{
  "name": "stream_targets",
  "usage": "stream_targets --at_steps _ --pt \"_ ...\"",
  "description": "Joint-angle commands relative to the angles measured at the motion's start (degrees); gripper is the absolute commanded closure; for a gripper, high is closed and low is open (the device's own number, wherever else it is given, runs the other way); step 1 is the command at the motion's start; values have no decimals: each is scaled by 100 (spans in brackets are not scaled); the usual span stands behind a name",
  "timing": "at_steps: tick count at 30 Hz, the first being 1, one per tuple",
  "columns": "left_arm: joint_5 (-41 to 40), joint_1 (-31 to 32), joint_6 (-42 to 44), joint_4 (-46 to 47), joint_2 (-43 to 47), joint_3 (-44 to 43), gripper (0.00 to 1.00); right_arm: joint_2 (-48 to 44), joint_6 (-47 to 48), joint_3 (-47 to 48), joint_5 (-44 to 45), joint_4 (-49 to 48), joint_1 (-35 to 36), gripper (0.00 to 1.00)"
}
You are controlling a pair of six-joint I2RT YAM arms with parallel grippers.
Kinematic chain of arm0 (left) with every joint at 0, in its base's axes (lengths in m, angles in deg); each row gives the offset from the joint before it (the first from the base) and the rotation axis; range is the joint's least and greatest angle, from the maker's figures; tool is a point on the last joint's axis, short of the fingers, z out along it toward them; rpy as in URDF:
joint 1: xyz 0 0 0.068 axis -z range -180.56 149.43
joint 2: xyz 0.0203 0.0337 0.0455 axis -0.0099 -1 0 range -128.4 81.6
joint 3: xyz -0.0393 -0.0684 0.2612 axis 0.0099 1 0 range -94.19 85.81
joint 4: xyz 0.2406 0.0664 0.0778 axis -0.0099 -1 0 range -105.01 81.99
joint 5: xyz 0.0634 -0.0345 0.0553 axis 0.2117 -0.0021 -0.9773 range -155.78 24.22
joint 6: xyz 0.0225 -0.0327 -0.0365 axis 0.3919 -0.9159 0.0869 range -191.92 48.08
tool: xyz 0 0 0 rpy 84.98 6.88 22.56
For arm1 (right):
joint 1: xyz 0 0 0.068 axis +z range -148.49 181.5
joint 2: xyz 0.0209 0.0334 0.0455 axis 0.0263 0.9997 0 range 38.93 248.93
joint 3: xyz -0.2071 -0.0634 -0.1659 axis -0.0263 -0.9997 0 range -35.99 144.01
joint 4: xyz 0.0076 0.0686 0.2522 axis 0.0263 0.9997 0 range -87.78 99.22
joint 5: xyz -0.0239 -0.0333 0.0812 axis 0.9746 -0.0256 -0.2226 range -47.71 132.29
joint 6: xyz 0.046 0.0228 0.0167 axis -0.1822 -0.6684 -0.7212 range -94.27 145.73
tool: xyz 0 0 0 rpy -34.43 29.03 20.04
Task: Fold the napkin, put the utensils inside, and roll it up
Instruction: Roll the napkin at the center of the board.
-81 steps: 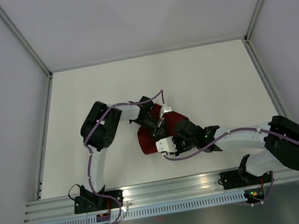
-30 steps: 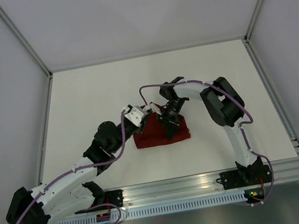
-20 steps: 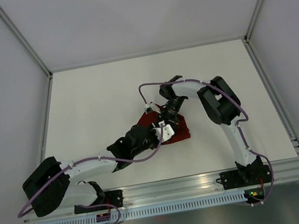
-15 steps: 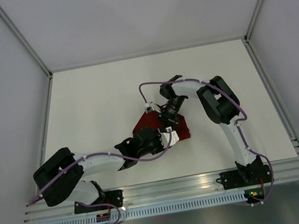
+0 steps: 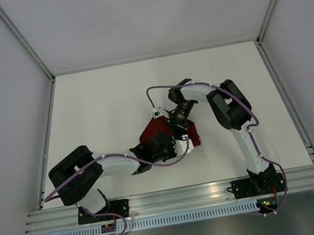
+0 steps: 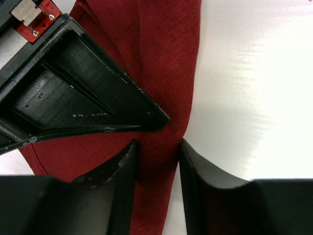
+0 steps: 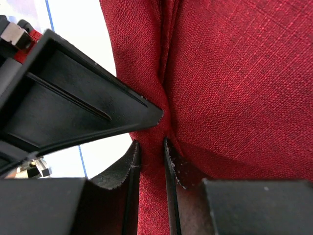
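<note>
The dark red napkin (image 5: 150,135) lies bunched in the middle of the white table, mostly covered by both wrists. My right gripper (image 5: 177,125) reaches onto it from the far side and is shut on a raised pinch of cloth (image 7: 234,88), with the jaws standing close together (image 7: 151,161). My left gripper (image 5: 172,145) comes in from the near left. A narrow fold of the napkin (image 6: 161,58) fills the space between its fingers (image 6: 157,161), touching both. The two grippers meet tip to tip; each wrist view shows the other's black finger. The utensils are hidden.
White tabletop (image 5: 100,103) extends on all sides of the napkin, bounded by grey walls at the left, right and back. An aluminium rail (image 5: 182,194) with both arm bases runs along the near edge.
My left arm has drawn its elbow in and brought its gripper round to the napkin's near side. The red napkin has stayed bunched. The right gripper has kept its hold.
</note>
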Motion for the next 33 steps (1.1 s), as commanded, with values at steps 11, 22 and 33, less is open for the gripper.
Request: stream_targets --at_steps 11,22,33 --pt "879 -112 -542 230 -774 -268 98 -73 22 -223 1015 -779 -165 61" --pt "2458 -823 -1579 354 -1046 -188 98 -2033 -1771 -784 689 -3053 -1367 50" --pt "3744 -1553 -2143 -148 -1609 -540 98 -4089 -789 -2999 434 -4427 -2002 50"
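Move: The napkin's rolled edge already lies between the left hand's still open fingers, about a centimetre lower. Its right end is some 7 cm to the right and 1 cm back, while the flat, unrolled part is centred about 4 cm ahead and 2 cm left. The right hand already pinches the same roll at its own fingers, 0 cm ahead or aside and roughly level; from there the flat part is about 3 cm ahead and 4 cm left. The napkin's rolled edge is pinched by the closing left fingers and drawn about 4 cm right and slightly forward, the left wrist rolling some 30 degrees to turn it over forward. The right hand first goes along to the right, then opens, lets go and sweeps forward, right and up, easing back a little at the end. ##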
